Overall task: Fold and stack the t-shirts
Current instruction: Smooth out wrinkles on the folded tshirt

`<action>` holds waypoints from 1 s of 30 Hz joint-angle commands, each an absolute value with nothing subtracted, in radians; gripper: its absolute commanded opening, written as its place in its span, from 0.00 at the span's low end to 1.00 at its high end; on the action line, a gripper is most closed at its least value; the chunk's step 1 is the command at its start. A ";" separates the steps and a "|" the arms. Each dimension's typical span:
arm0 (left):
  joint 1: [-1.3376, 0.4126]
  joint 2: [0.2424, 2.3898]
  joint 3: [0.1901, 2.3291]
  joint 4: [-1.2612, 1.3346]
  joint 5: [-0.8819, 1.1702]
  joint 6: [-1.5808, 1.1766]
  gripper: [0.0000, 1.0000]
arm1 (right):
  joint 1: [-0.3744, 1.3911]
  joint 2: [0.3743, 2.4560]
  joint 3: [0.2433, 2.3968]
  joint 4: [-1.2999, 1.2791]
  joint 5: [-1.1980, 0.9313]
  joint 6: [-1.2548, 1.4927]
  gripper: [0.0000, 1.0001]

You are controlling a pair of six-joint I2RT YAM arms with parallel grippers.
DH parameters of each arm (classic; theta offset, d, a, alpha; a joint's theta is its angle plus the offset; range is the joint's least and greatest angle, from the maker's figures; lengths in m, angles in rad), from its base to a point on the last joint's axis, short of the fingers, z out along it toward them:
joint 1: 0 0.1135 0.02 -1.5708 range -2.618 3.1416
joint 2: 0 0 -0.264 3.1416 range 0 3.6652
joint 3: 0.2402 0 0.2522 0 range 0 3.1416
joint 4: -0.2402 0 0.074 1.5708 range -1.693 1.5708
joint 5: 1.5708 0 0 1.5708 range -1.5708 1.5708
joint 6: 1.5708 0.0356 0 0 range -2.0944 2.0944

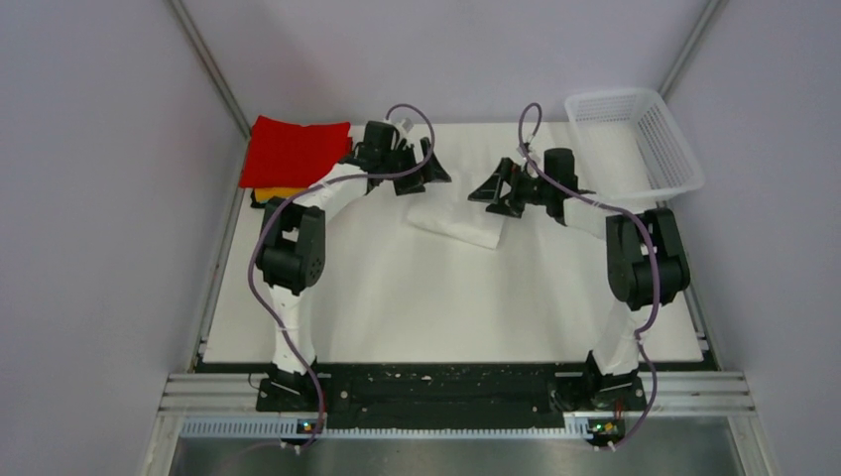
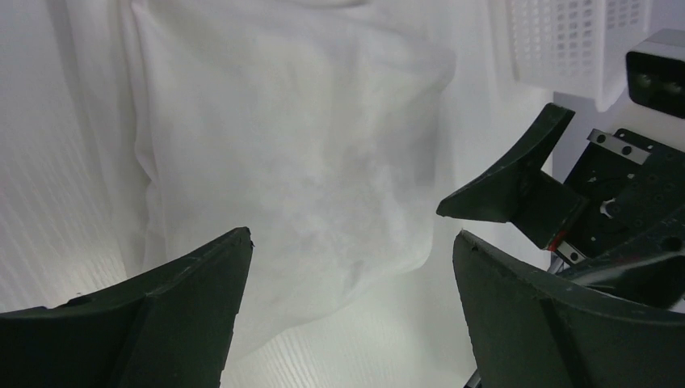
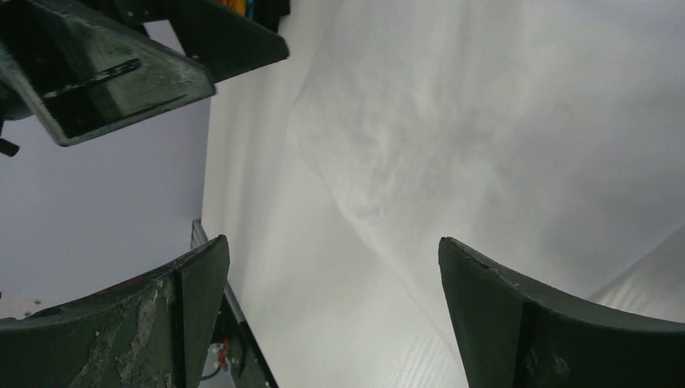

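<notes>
A folded white t-shirt [image 1: 458, 223] lies flat on the table at centre back. It fills the left wrist view [image 2: 299, 145] and the right wrist view [image 3: 501, 137]. My left gripper [image 1: 424, 184] hovers at its left end, open, with nothing between the jaws [image 2: 351, 242]. My right gripper [image 1: 493, 201] hovers at the shirt's right end, also open and empty [image 3: 333, 246]. A folded red t-shirt [image 1: 295, 151] lies at the back left on top of an orange-yellow t-shirt [image 1: 281, 192].
A white plastic mesh basket [image 1: 640, 139] stands at the back right corner, and its wall shows in the left wrist view [image 2: 565, 40]. The two grippers face each other closely over the white shirt. Grey walls enclose the table on both sides.
</notes>
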State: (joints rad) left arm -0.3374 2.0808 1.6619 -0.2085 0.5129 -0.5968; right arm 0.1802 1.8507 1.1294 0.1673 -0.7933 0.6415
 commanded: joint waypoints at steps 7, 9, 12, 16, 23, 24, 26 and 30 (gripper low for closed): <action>-0.334 2.132 1.479 -0.289 0.450 -0.578 0.98 | 0.224 1.888 0.987 0.285 -0.818 0.692 0.99; -0.334 2.121 1.414 -0.256 0.455 -0.593 0.98 | 0.223 1.925 0.961 0.268 -0.785 0.670 0.99; -0.334 2.092 1.332 -0.241 0.436 -0.597 0.98 | 0.224 1.954 0.930 0.232 -0.743 0.653 0.99; -0.334 2.032 1.231 -0.235 0.414 -0.603 0.97 | 0.224 1.920 0.869 0.203 -0.712 0.638 0.99; -0.352 1.767 0.986 -0.245 0.390 -0.625 0.98 | 0.238 1.698 0.781 0.039 -0.678 0.544 0.99; -0.360 1.720 0.976 -0.261 0.377 -0.625 0.98 | 0.242 1.654 0.785 0.015 -0.669 0.530 0.99; -0.368 1.643 0.980 -0.294 0.337 -0.623 0.99 | 0.243 1.562 0.801 -0.012 -0.652 0.518 0.99; -0.368 1.564 1.010 -0.325 0.246 -0.631 0.99 | 0.242 1.400 0.827 0.007 -0.609 0.536 0.99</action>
State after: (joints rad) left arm -0.3695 1.6573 0.9886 -0.2600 0.3786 -0.6338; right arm 0.2359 1.5635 0.7918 0.0162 -0.6746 0.5694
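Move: The folded white t-shirt lies flat under the two open hands. Its middle is about 7 cm to the right of the left hand, about 1 cm back and 8 cm below. From the right hand it is about 5 cm left, 4 cm ahead and 7 cm down. The red-topped stack stands some 33 cm left of the left hand and 6 cm farther out; the white basket is roughly 38 cm right of the right hand and 19 cm farther out. Down and back with both hands, fingers staying wide open: the left sinks about 8 cm onto the t-shirt, the right a little later about 7 cm. Both then stay low and drag the cloth back towards the base, the left sweeping about 12 cm back and drifting left, the right only about 5 cm back before rising some 3 cm. ##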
